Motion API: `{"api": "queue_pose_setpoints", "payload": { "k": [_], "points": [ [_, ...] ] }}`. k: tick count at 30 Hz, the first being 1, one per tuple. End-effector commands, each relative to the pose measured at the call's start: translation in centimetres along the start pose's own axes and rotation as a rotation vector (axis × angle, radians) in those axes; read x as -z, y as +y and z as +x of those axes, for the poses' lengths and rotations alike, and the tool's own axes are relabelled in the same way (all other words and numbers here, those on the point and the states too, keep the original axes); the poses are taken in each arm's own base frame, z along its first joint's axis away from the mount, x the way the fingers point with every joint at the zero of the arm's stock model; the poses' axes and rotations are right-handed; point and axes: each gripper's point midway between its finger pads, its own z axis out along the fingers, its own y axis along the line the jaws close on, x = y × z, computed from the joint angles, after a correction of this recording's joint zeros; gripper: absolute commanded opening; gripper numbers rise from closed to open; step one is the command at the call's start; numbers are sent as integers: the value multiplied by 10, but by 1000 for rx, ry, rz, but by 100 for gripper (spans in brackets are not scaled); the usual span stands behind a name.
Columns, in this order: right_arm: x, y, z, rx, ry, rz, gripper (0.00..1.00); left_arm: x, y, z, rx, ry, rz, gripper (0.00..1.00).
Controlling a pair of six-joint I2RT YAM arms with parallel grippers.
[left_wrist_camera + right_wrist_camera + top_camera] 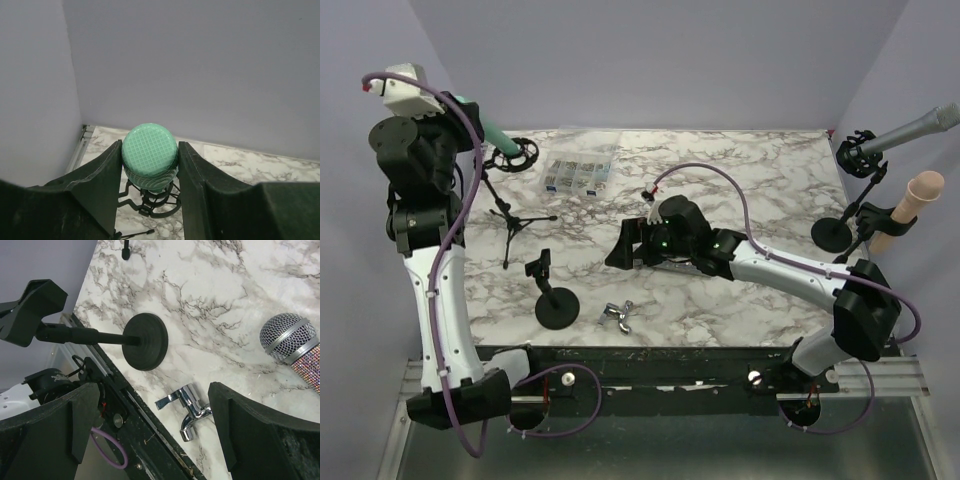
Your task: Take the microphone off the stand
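Observation:
A green microphone (492,130) sits tilted in a black shock mount (515,152) on a small tripod stand (513,222) at the back left. My left gripper (468,104) is shut on its mesh head. In the left wrist view the head (150,150) is pinched between both fingers (102,175) of the gripper (150,155), with the shock mount (156,200) just below it. The microphone's body still reaches into the mount. My right gripper (625,245) is open and empty over the middle of the table; its wrist view (152,390) shows the chrome faucet on the table between the open fingers.
A chrome faucet (619,316) (192,410) and a black round-base clip stand (555,300) (145,340) lie near the front edge. A glittery silver microphone (295,347) lies under the right arm. A clear parts box (578,174) is at the back. Grey (910,130) and beige (910,210) microphones stand at the right.

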Motion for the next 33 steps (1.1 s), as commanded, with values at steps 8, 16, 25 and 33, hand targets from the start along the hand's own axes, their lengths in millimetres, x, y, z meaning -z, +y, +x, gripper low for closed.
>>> {"api": "queue_pose_setpoints", "payload": {
  "k": [8,16,25,33],
  "points": [
    [-14,-6,16,-41,58,9,100,62,-55,-49,211,-205,369,9],
    [-19,-12,17,-21,58,22,100,47,-53,-35,385,-165,475,0],
    [21,-34,-5,88,-112,152,100,5,-94,42,733,90,653,0],
    [91,-57,-60,324,-326,394,100,7,-184,120,775,365,732,0]
  ]
}}
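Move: The left hand already pinches the green microphone by its thick end. The open right gripper, where the microphone's free end is being taken, lies roughly 25 cm right, 14 cm back and 29 cm below; the tripod stand's ring is about 9 cm ahead, 3 cm right and 20 cm below. From the right hand the green microphone is some 18 cm ahead, 22 cm left and 22 cm up; the silver microphone is about 2 cm ahead, 11 cm right and 17 cm below. Keeping its pinch on the green microphone's thick end, the left hand backs off and rises a little, then swings right about 16 cm and sinks past its starting height, turning some 45 degrees clockwise and dropping its left side as much, free end towards the right gripper. The right hand, wide open, dips slightly, then shifts about 6 cm right and rises. ##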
